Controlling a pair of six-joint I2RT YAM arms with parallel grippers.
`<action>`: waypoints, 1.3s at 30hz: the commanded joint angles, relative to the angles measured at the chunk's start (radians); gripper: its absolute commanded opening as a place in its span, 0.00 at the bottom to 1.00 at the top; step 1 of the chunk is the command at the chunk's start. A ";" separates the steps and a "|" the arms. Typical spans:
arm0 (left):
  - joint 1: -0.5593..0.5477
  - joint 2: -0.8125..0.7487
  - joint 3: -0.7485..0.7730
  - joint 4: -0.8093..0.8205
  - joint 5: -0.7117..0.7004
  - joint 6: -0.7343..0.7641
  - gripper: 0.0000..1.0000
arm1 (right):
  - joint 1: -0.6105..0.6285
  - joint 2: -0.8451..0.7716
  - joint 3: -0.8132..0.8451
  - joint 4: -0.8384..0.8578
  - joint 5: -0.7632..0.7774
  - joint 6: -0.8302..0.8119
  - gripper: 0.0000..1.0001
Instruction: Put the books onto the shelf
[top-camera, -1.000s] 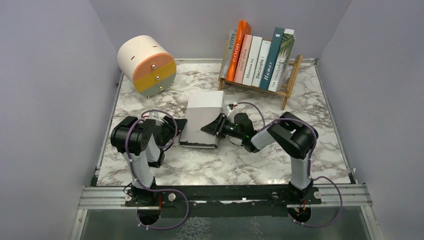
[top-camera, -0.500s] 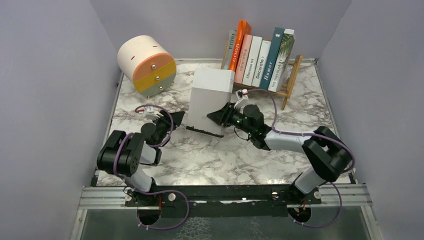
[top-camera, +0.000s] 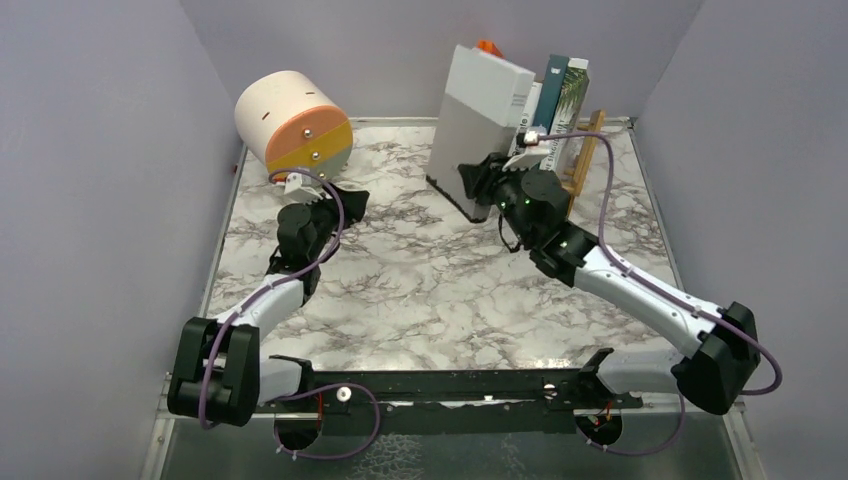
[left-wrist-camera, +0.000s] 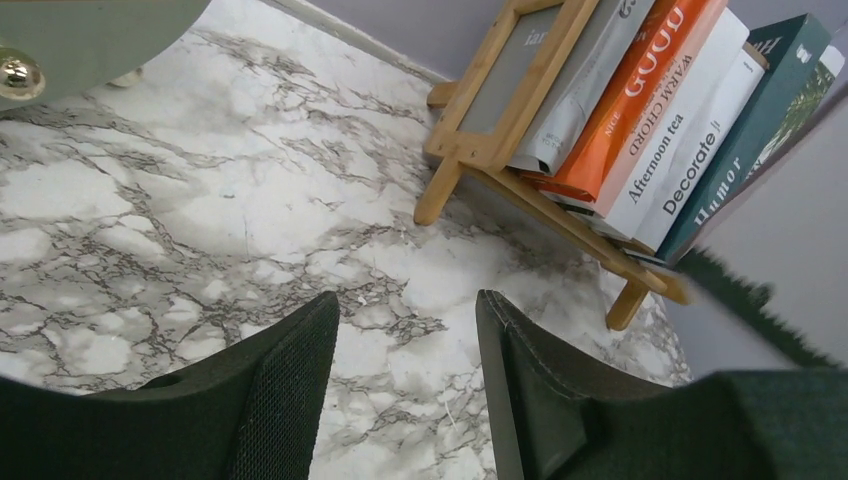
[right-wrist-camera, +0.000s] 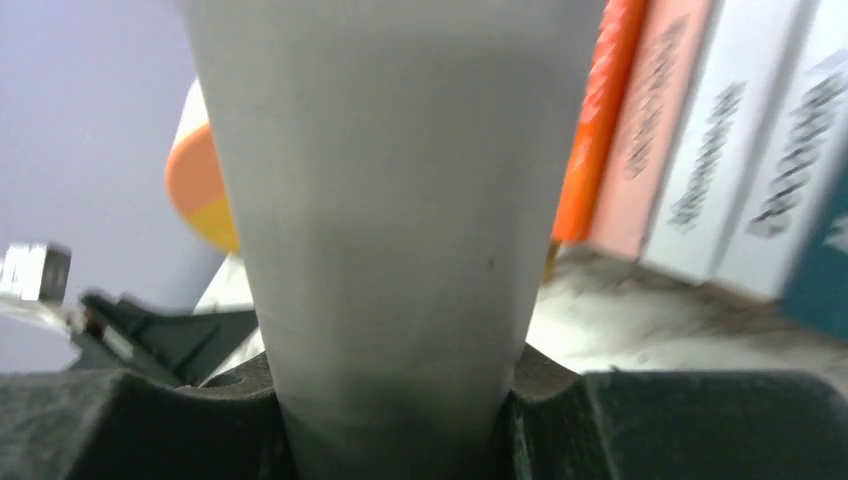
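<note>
A large grey book (top-camera: 478, 110) hangs tilted above the table in front of the shelf's left end, and my right gripper (top-camera: 490, 185) is shut on its lower edge. In the right wrist view the grey book (right-wrist-camera: 390, 200) fills the centre, clamped at my right gripper (right-wrist-camera: 395, 400). The light-wood shelf (top-camera: 585, 150) at the back right holds several upright books (top-camera: 560, 85), partly hidden by the held one. My left gripper (top-camera: 345, 197) stands open over bare marble near the drum. In the left wrist view my left gripper (left-wrist-camera: 405, 330) is empty, with the shelf (left-wrist-camera: 480, 110) and its books (left-wrist-camera: 650, 110) ahead.
A round cream, orange and yellow drawer drum (top-camera: 295, 120) lies at the back left, close to my left gripper. Lilac walls close in the marble table (top-camera: 430, 290) on three sides.
My right gripper has lifted the grey book off the table and carried it back toward the shelf. My left gripper has opened wider and swung away toward the drum.
</note>
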 joint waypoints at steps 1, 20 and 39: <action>-0.042 -0.061 0.065 -0.215 -0.056 0.079 0.47 | 0.006 -0.088 0.146 -0.154 0.300 -0.207 0.01; -0.235 -0.076 0.305 -0.589 -0.249 0.240 0.47 | -0.031 -0.124 0.390 -0.385 0.722 -0.453 0.01; -0.245 -0.006 0.332 -0.583 -0.248 0.245 0.47 | -0.398 -0.041 0.295 -0.427 0.363 -0.344 0.01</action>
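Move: The grey book is already in the right hand; the free gap for it, at the shelf's right end, lies about 23 cm to that hand's right, 12 cm ahead and 14 cm below. The Singularity book borders the gap, some 19 cm right of the hand, 13 cm ahead and 9 cm lower; the orange book stands roughly 18 cm ahead, 1 cm right and 9 cm lower. From the empty left hand the gap is about 45 cm right, 10 cm ahead and 5 cm below. The grey book, still pinched in the right fingers, is carried some 25 cm to the right past the standing books towards the gap. It climbs about 13 cm early on, then sinks roughly half of that while edging forward, the wrist swinging about 45 degrees clockwise with its left side dipping. The empty left hand drifts 5 cm right and rolls its left side up. ##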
